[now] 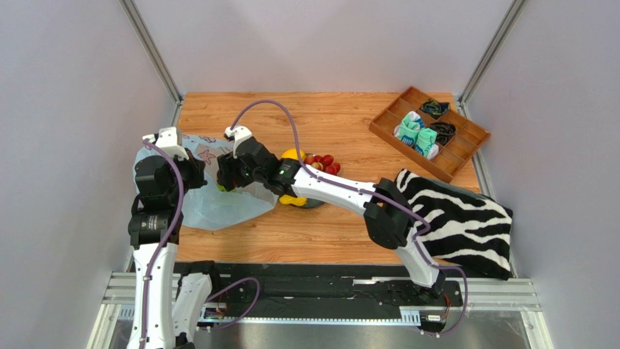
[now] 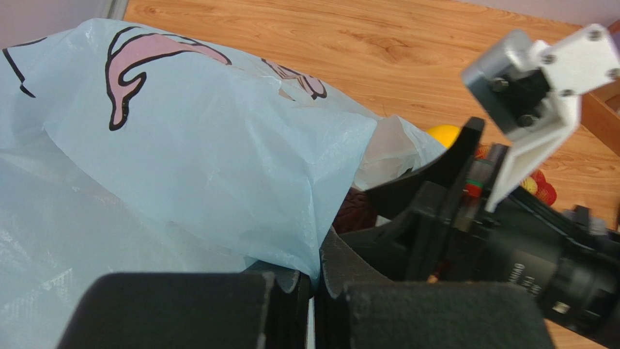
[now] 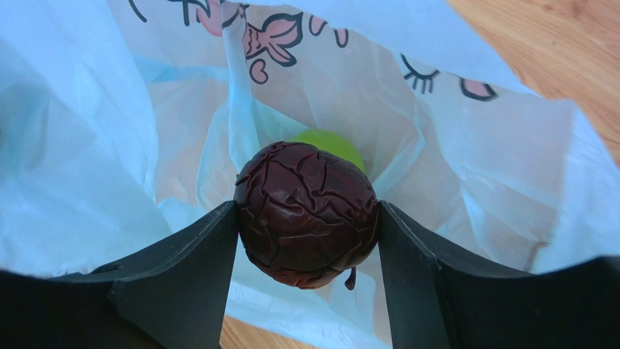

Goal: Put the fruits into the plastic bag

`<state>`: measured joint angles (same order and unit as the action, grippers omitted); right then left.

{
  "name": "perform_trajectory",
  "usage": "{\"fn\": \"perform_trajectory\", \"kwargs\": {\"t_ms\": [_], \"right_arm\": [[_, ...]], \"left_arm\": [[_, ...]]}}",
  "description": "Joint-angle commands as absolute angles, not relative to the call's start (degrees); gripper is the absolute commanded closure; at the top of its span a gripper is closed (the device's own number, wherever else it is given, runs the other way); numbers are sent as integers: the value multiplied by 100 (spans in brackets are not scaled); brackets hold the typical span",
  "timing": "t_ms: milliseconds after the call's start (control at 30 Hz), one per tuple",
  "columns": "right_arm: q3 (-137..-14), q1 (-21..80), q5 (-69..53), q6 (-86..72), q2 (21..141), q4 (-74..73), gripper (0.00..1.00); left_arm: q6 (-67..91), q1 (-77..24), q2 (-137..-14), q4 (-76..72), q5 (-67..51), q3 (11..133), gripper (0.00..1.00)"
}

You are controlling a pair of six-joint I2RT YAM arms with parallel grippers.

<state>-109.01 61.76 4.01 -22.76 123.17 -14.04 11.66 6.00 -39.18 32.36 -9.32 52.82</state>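
The pale blue plastic bag (image 1: 211, 207) lies at the table's left, its mouth facing right. My left gripper (image 2: 318, 273) is shut on the bag's upper edge (image 2: 182, 160) and holds it up. In the bag's mouth, my right gripper (image 3: 305, 218) is shut on the wrinkled dark red-purple fruit (image 3: 305, 212). Behind that fruit a bright green apple (image 3: 331, 142) rests inside the bag (image 3: 87, 145). A yellow lemon (image 1: 292, 154), several small red fruits (image 1: 324, 163) and a yellow pear (image 1: 293, 200) lie just right of the bag, partly hidden by the right arm.
A dark round plate (image 1: 313, 203) peeks out under the right arm beside the pear. A wooden compartment tray (image 1: 429, 131) with rolled socks stands at the back right. A zebra-striped cloth (image 1: 458, 218) lies at the front right.
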Motion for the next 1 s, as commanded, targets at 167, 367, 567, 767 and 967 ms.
{"fn": "perform_trajectory", "kwargs": {"t_ms": [167,367,567,767,967], "right_arm": [[-12268,6275,299,-2601,13446,-1292,48],[-12577,6293,422,-2698,13825,-1336,45],[-12568,6293,316,-2654,13887,-1345,15],[-12603,6293,246,-2602,13869,-1292,1],[-12551,6293,158,-2584,13738,-1231,0]], "left_arm": [[1266,589,-3929,3085,-1037,5300,100],[1266,589,-3964,3094,-1107,5309,100],[1266,589,-3973,3094,-1107,5317,100],[1266,589,-3999,3094,-1134,5317,100],[1266,589,-4008,3094,-1125,5326,100]]}}
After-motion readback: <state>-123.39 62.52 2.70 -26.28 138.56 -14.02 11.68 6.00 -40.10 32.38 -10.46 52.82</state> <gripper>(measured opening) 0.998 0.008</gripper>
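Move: The right hand already holds the dark red fruit at the plastic bag's mouth; the middle of the bag's inside lies about 5 cm to its left, level ahead and roughly 8 cm below. The green apple already in there sits some 3 cm left, 1 cm nearer the base and 11 cm down. Over on the plate, the lemon is about 9 cm ahead and 18 cm right, the pear 5 cm back and 18 cm right, both some 10 cm lower. From the left hand, the bag's inside is about 2 cm ahead, 2 cm right and 17 cm down. The right hand carries the dark red fruit deeper into the plastic bag, going about 5 cm left and as much down with the wrist's tilt almost unchanged, and nearly halts above the green apple. There its fingers open wide and let go of the fruit while the hand sinks one last centimetre, the left hand all the while keeping its shut pinch on the bag's rim and staying in place. ##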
